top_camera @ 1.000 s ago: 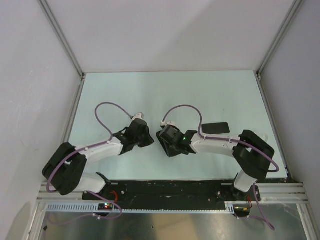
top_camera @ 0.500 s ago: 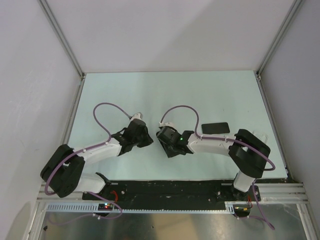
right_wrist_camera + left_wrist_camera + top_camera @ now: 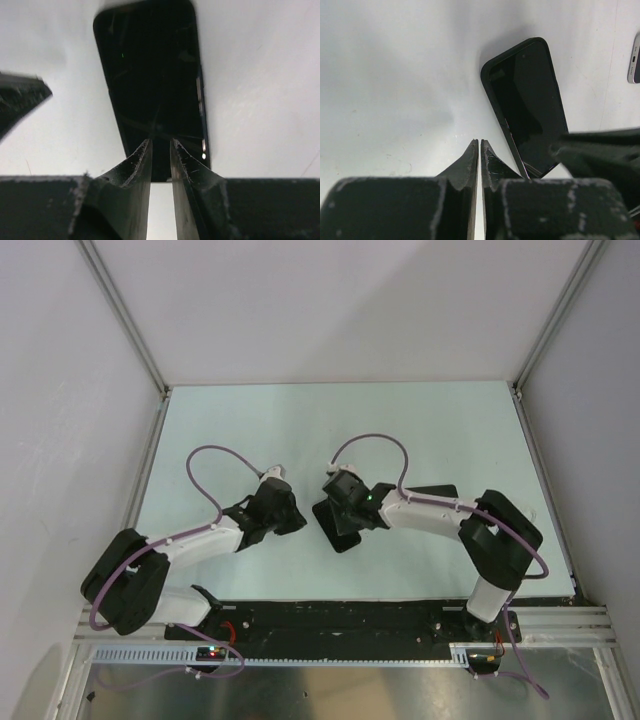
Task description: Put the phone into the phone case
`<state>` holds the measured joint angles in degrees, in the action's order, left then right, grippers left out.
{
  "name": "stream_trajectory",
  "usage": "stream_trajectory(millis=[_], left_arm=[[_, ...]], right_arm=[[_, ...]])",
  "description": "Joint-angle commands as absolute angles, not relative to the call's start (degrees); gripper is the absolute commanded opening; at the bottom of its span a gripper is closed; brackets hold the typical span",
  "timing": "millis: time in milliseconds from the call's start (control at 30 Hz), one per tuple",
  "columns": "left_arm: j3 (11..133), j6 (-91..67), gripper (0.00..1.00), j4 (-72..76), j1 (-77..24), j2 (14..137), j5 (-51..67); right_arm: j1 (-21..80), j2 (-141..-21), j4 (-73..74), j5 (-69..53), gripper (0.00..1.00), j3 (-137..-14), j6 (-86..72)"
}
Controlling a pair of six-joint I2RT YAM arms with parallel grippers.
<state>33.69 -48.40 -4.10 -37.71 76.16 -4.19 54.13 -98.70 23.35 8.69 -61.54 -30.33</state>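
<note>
The black phone case (image 3: pixel 336 537) lies flat on the pale table, between my two grippers. It fills the middle of the right wrist view (image 3: pixel 150 75), and its raised rim shows in the left wrist view (image 3: pixel 525 105). My right gripper (image 3: pixel 336 512) hovers at the case's near end (image 3: pixel 160 141), jaws a narrow gap apart with nothing between them. Just left of the case, my left gripper (image 3: pixel 298 521) is shut and empty (image 3: pixel 480 142). The phone (image 3: pixel 443 490), a dark slab with a silver edge (image 3: pixel 635 57), lies right of the case, partly behind the right arm.
The pale green table (image 3: pixel 250 430) is enclosed by white walls with metal frame posts at the left, back and right. A black rail (image 3: pixel 340 615) with both arm bases runs along the near edge. Purple cables loop above each wrist.
My right gripper has shifted toward the far side, uncovering the near end of the case. The left arm has barely moved.
</note>
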Motion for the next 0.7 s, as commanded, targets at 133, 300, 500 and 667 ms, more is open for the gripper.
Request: stream_trajectory(millis=[133, 300, 500, 667], left_arm=[[35.49, -47.25, 0.1, -4.0, -37.3, 74.51, -3.83], [35.97, -47.05, 0.1, -4.25, -37.26, 74.68, -3.5], [35.95, -47.28, 0.1, -4.23, -37.26, 75.34, -2.9], [35.97, -48.16, 0.11, -3.86, -37.34, 75.74, -2.92]], right_arm=[[45.99, -100.95, 19.68, 7.24, 0.23, -68.15, -26.45], [44.25, -104.2, 18.83, 5.56, 0.22, -69.84, -25.44], [43.95, -106.47, 19.02, 3.56, 0.23, -70.22, -24.59], [44.46, -107.9, 19.83, 3.5, 0.22, -70.22, -25.04]])
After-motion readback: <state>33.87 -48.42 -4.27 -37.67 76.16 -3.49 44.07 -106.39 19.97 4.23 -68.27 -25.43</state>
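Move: The right hand is just above the near half of the cased phone, whose middle lies some 3 cm ahead, 1 cm to its left and 2 cm below. The case's right long edge, near the far end, is about 7 cm ahead of this hand. The other phone lies roughly 10 cm farther out and 27 cm to the right. For the left hand, the cased phone's middle is about 8 cm to the right, 1 cm ahead and 3 cm below. The right fingertips come down onto the case's right long edge, nearer its far end, their gap unchanged. To get there the right hand sweeps forward about 7 cm along the phone, first rising 2 to 3 cm, then sinking some 3 cm and easing to a halt on the edge. ##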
